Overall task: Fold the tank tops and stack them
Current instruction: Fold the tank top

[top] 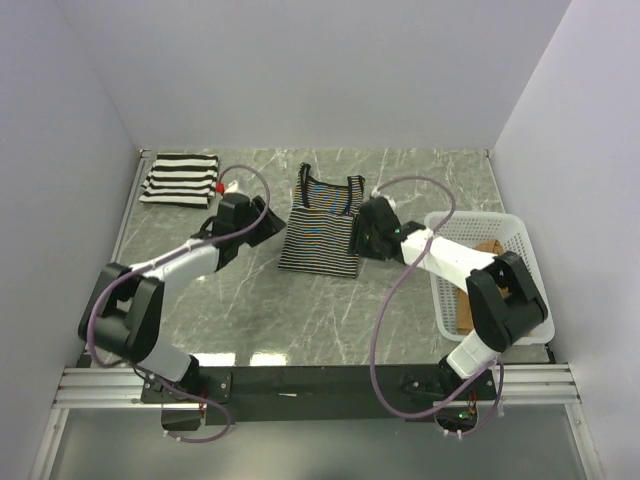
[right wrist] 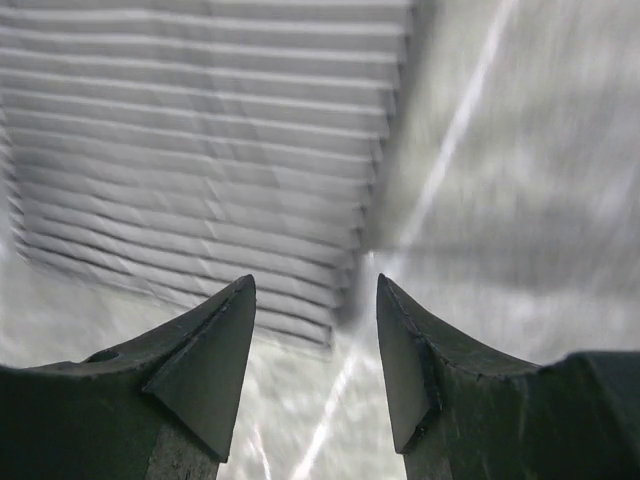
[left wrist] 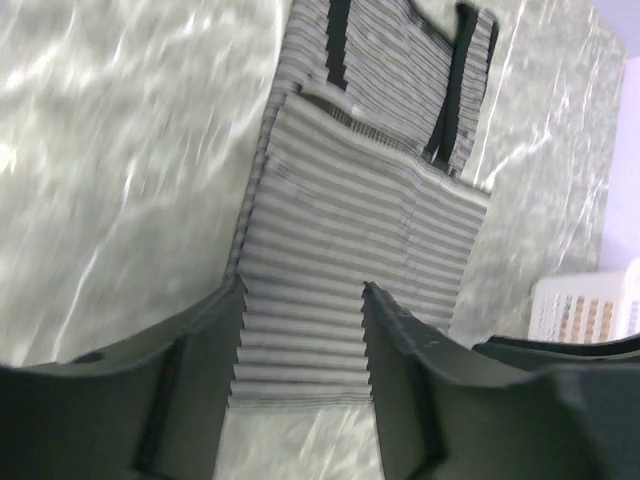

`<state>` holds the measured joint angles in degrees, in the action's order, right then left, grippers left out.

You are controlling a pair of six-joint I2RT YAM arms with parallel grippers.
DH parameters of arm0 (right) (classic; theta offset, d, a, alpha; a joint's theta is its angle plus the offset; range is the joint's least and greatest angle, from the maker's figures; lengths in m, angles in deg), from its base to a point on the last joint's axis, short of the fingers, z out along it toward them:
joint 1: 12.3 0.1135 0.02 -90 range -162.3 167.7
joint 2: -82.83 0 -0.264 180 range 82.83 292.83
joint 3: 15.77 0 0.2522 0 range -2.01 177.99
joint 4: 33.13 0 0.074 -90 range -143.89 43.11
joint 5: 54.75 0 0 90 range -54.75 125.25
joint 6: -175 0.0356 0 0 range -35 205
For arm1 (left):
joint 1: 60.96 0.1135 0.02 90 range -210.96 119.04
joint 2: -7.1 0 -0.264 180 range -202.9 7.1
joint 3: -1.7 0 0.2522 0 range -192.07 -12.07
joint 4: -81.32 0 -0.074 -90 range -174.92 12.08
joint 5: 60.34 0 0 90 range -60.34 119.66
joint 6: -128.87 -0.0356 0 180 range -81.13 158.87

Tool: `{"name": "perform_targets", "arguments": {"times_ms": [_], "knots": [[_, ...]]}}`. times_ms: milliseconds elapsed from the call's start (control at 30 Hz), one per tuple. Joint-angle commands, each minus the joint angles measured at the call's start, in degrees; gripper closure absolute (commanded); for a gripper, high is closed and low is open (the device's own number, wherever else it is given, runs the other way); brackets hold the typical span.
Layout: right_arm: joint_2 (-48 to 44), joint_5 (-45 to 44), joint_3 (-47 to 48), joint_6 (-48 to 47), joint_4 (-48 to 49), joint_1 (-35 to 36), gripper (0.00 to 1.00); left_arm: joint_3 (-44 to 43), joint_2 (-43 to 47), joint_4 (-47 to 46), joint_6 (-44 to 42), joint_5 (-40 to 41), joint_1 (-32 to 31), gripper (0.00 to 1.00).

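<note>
The thin-striped tank top [top: 322,228] with dark trim lies in the middle of the table, its bottom folded up to below the straps. It fills the left wrist view [left wrist: 370,230] and the upper left of the right wrist view [right wrist: 190,170]. My left gripper [top: 268,220] is open and empty at its left edge [left wrist: 303,300]. My right gripper [top: 362,232] is open and empty at its right edge, over its lower corner [right wrist: 315,290]. The wide-striped tank top [top: 180,179] lies folded at the far left. The tan-brown tank top [top: 487,262] lies in the basket.
A white lattice basket [top: 440,275] stands at the right side of the table, beside my right arm; it also shows in the left wrist view [left wrist: 590,305]. Grey walls close the table on three sides.
</note>
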<state>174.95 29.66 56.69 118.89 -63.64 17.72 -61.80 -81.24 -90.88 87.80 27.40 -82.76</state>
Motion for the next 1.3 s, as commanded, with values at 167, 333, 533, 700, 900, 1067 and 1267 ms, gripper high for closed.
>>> {"name": "perform_targets", "arguments": {"times_ms": [167, 333, 533, 700, 900, 1067, 1267], "knots": [[-4.8, -0.6, -9.9, 7.6, 5.9, 3.9, 0.42, 12.2, 5.4, -4.3, 3.5, 1.3, -5.3, 0.42], [-4.1, 0.0, -12.8, 10.9, 8.2, 4.3, 0.42, 15.2, 4.0, -6.0, 5.9, 2.1, -6.9, 0.43], [-4.1, 1.0, -15.9, 14.3, 12.0, 4.3, 0.44, 15.5, 0.4, -7.0, 7.3, 4.7, -8.2, 0.48], [-3.6, 1.8, -17.4, 16.1, 15.0, 4.3, 0.51, 16.2, -0.5, -7.9, 8.6, 7.4, -8.4, 0.54], [-4.0, 2.9, -21.2, 18.9, 18.6, 4.3, 0.51, 17.2, -1.3, -9.2, 9.2, 8.7, -8.4, 0.58], [-4.4, 2.3, -22.3, 19.5, 19.7, 4.3, 0.63, 16.7, -2.8, -9.7, 8.6, 8.5, -8.4, 0.76], [-5.0, 1.4, -21.1, 16.9, 17.4, 4.3, 0.95, 18.2, -0.8, -10.1, 8.1, 8.4, -9.3, 0.99]]}}
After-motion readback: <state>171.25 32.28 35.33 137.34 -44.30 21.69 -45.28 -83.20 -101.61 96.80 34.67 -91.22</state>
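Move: The folded tank top's near left corner lies about 7 cm back of the left hand, level sideways, and some 10 cm below. The near right corner is roughly 6 cm back of the right hand, 1 cm to its left and 7 cm below. The shoulder straps lie about 18 cm ahead of the left hand and 13 cm to its right; the stacked top sits 17 cm ahead and 24 cm left of it. The basket is about 26 cm right of the right hand, 6 cm back and slightly lower. Down and back together, both hands sink to the near corners of the folded tank top: the left about 9 cm down and 8 cm back, tipping downward slightly and easing forward 1–2 cm at the end, the right nearly 6 cm each way, rolling its left side up some 15 degrees. Both then close from half open to nearly shut, pinching the cloth's near corners. ##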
